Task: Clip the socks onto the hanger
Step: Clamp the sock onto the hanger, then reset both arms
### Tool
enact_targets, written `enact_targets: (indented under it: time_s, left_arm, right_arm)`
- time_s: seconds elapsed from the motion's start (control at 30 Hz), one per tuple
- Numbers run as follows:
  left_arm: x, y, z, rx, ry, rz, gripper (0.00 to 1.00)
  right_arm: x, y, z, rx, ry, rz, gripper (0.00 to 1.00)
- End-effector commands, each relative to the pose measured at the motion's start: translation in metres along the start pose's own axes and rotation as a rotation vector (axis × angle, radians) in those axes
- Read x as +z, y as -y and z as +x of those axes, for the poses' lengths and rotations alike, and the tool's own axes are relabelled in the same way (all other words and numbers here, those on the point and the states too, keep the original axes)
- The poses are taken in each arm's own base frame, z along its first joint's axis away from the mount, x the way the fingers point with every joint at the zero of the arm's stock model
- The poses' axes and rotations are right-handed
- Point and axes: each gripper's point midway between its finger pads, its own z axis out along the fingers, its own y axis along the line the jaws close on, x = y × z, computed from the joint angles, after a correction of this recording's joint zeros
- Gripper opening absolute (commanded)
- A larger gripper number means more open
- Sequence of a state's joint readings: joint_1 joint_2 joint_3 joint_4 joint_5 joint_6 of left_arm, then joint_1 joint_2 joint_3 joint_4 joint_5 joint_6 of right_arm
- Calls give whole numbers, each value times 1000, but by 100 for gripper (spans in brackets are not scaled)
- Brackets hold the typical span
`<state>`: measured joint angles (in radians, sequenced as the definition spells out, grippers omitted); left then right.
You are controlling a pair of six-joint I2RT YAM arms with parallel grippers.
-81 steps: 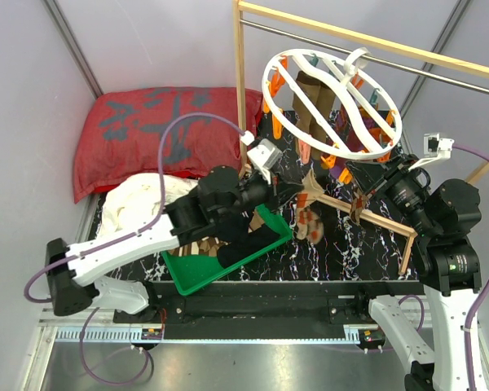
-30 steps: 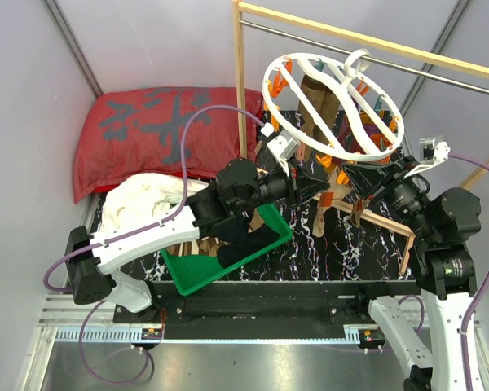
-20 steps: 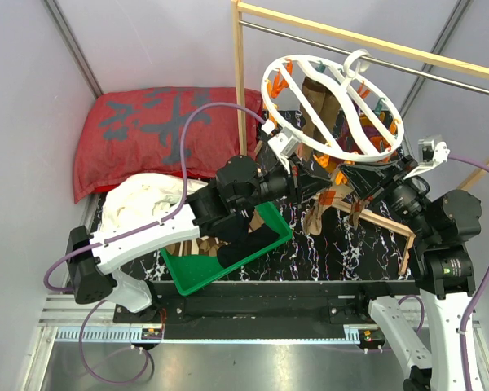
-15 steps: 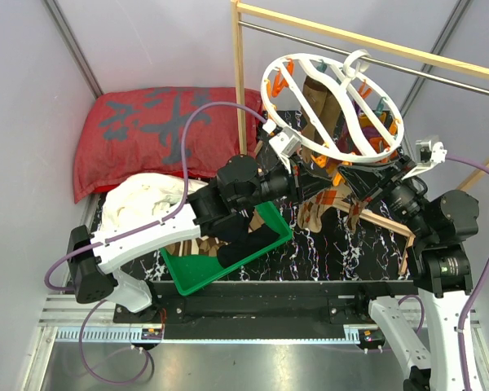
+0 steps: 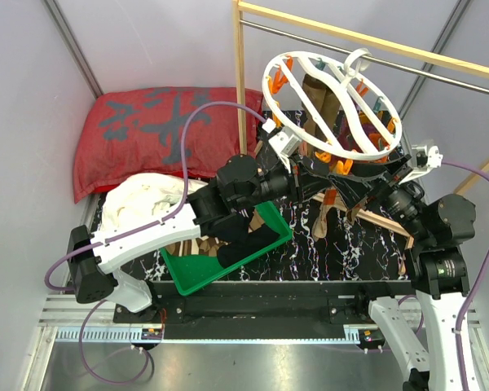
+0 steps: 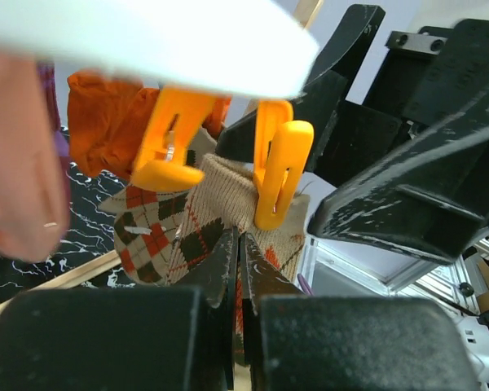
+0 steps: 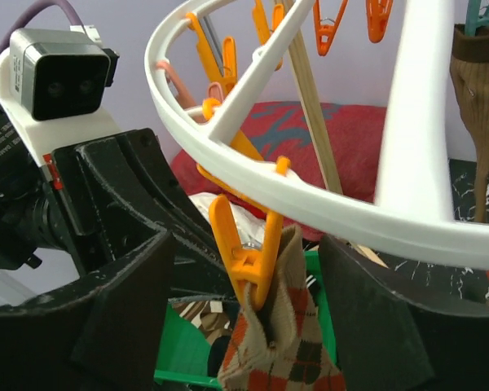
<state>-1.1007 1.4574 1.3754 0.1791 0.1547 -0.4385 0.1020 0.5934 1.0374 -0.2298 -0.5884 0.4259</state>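
Note:
The white round hanger (image 5: 334, 106) hangs from the rail, and its ring (image 7: 310, 199) runs across the right wrist view. An orange clip (image 7: 253, 252) under the ring bites the cuff of an argyle sock (image 7: 289, 350), which hangs below it. My left gripper (image 6: 239, 240) is shut on this sock (image 6: 200, 216) just below the clip (image 6: 275, 175). My right gripper (image 7: 248, 244) stands open with its fingers (image 7: 134, 301) on either side of the clip, not touching it. From above, both grippers meet under the hanger's near rim, left gripper (image 5: 312, 173) and right gripper (image 5: 354, 175).
A green tray (image 5: 179, 281) holding dark socks sits by the left arm. A red pillow (image 5: 147, 130) and a white cloth (image 5: 143, 199) lie at the left. The wooden rail frame (image 5: 240, 90) stands behind. Other socks (image 5: 314, 94) hang on the hanger's far side.
My right gripper has opened and let go of the orange clip, which now grips the sock's cuff. The left gripper stays shut on the sock.

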Motion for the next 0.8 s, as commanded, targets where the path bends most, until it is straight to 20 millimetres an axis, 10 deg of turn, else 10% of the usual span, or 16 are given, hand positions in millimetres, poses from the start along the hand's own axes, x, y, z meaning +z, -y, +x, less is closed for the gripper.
enact_targets:
  time_s: [0.0,0.33,0.77]
  left_arm:
    - [0,21,-35,30,91,60,4]
    - [-46,-22,-13,131,56,-142,97]
    - [-277,-156,13,91,125,-919,99]
  right_arm:
    - [-10,-14,-16,-56,49,-18,88]
    - [-64,9,-24,-208,123,265,100]
    - [-185,41,-22,-359,352,704,100]
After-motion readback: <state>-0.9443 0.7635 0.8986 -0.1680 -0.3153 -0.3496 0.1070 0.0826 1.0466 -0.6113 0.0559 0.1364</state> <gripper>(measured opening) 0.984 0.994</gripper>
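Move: The orange clip, already biting the argyle sock's cuff, sits about 2 cm to the right of the shut left fingertips, 1 cm back and 2 cm above. For the right hand it stands between the parted fingers, about 1 cm ahead and 1 cm left. From the left hand, a spare orange clip is about 4 cm ahead, 1 cm left and 3 cm up; the earlier sock hangs some 7 cm right and 3 cm ahead, middle 8 cm lower; the hanger ring's centre is roughly 12 cm ahead, 1 cm right and slightly higher. The left fingers let go of the sock's cuff, opening from shut to wide, then sweep left about 23 cm, dipping a little, away from the hanger towards the green basket while the hand turns counter-clockwise. The right fingers, already parted around the clip, spread fully as that hand draws off to the right and back, some 12 and 10 cm, swinging about 40 degrees clockwise. ##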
